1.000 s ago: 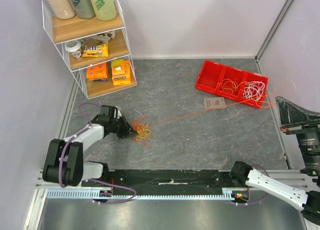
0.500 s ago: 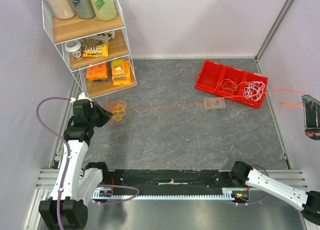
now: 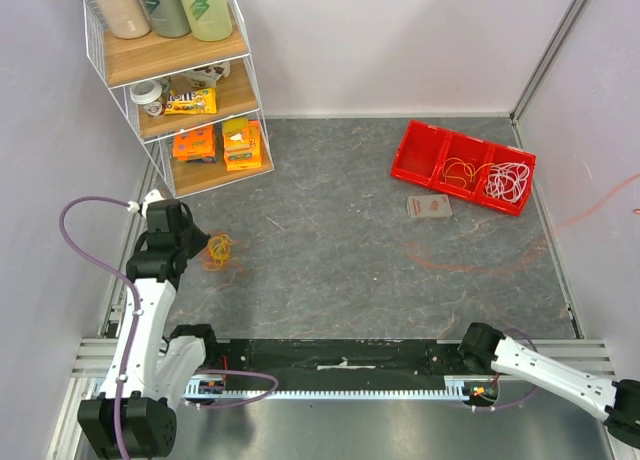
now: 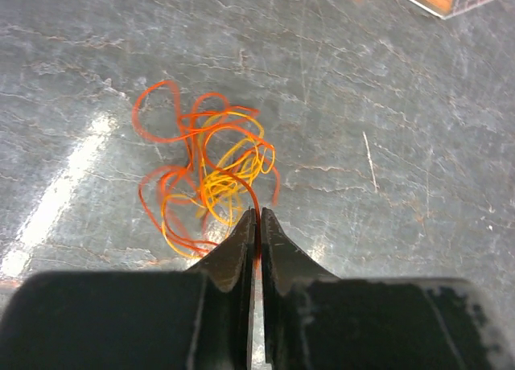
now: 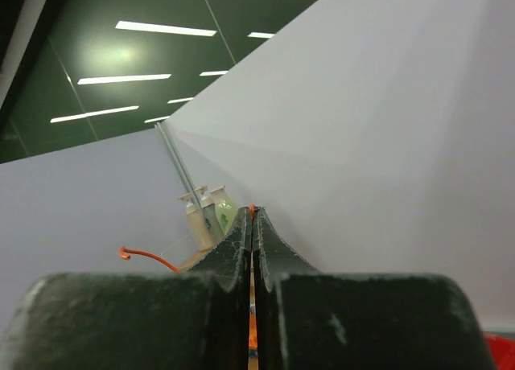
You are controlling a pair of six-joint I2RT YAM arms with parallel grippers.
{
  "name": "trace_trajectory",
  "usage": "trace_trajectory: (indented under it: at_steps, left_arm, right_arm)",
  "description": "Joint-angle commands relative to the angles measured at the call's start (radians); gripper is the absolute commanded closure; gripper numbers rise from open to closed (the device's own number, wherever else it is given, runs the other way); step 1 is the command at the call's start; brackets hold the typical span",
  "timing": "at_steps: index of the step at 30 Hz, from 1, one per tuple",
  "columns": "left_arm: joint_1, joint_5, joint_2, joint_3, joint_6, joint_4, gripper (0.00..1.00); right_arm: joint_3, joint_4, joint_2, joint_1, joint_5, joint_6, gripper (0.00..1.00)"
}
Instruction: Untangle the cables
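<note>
The cables (image 3: 218,250) are a small orange and yellow tangle hanging from my left gripper, above the grey floor. In the left wrist view the tangle (image 4: 213,173) hangs right ahead of the left gripper (image 4: 259,213). Its jaws stand a hair apart with one orange strand running between the tips. A long orange cable (image 3: 470,267) swings through the air in a curve at the right and rises off the right edge. My right gripper (image 5: 252,211) is out of the top view. It points up at the wall, shut on that orange cable (image 5: 145,257).
A red three-part bin (image 3: 412,145) at the back right holds a yellow-orange coil (image 3: 460,170) and a white coil (image 3: 508,180). A small flat packet (image 3: 428,207) lies in front of it. A wire shelf (image 3: 200,80) with bottles and snacks stands at the back left.
The tangle has swung down a little and still hangs from my left gripper. The taut orange line has come free and swings through the air, and my right gripper has left the top view.
</note>
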Motion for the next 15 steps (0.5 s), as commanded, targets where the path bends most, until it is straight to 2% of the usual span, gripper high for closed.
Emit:
trace_trajectory:
  at_steps: [1,3,5,9,11,13,15]
  left_arm:
    - [0.007,-0.095,0.006,-0.025,0.000,0.029,0.92]
    - [0.010,-0.100,0.017,-0.031,-0.006,0.037,0.93]
    - [0.010,-0.045,0.029,-0.029,0.015,0.054,0.95]
    - [0.010,0.166,0.049,-0.025,0.078,0.110,0.95]
    - [0.010,0.309,0.052,-0.026,0.104,0.153,0.87]
    - [0.007,0.447,0.043,-0.040,0.103,0.224,0.72]
    - [0.007,0.565,0.031,-0.051,0.089,0.276,0.61]
  right_arm:
    - [0.066,-0.002,0.089,-0.003,-0.085,-0.025,1.00]
    - [0.074,-0.005,0.106,-0.001,-0.090,-0.025,1.00]
    - [0.051,-0.001,0.109,-0.001,-0.092,-0.009,1.00]
    - [-0.054,0.019,0.144,-0.001,-0.078,0.042,1.00]
    - [-0.115,0.037,0.199,-0.001,-0.072,0.057,1.00]
    - [-0.130,0.039,0.275,-0.001,-0.070,0.064,1.00]
    - [-0.126,0.033,0.366,-0.001,-0.067,0.061,1.00]
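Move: Still in my left fingertips is an orange strand of the yellow-and-orange tangle, whose middle is about 4 cm ahead, 2 cm right and 12 cm below; a thin pale scrap lies about 8 cm ahead and 14 cm right, at table level. My right hand, high up with an orange cable, has the red tray 39 cm ahead, 9 cm left, 58 cm below; the clear flat box is 30 cm ahead and 16 cm left. I swing my right hand, fingers still shut on the orange cable, back towards the red tray: a brief rise of some 2 cm, then about 11 cm left and 6 cm forward, sinking slightly. Meanwhile my left hand dips a couple of centimetres, opens and lets the strand go, then sweeps right past the tangle, turning clockwise and climbing a little. ##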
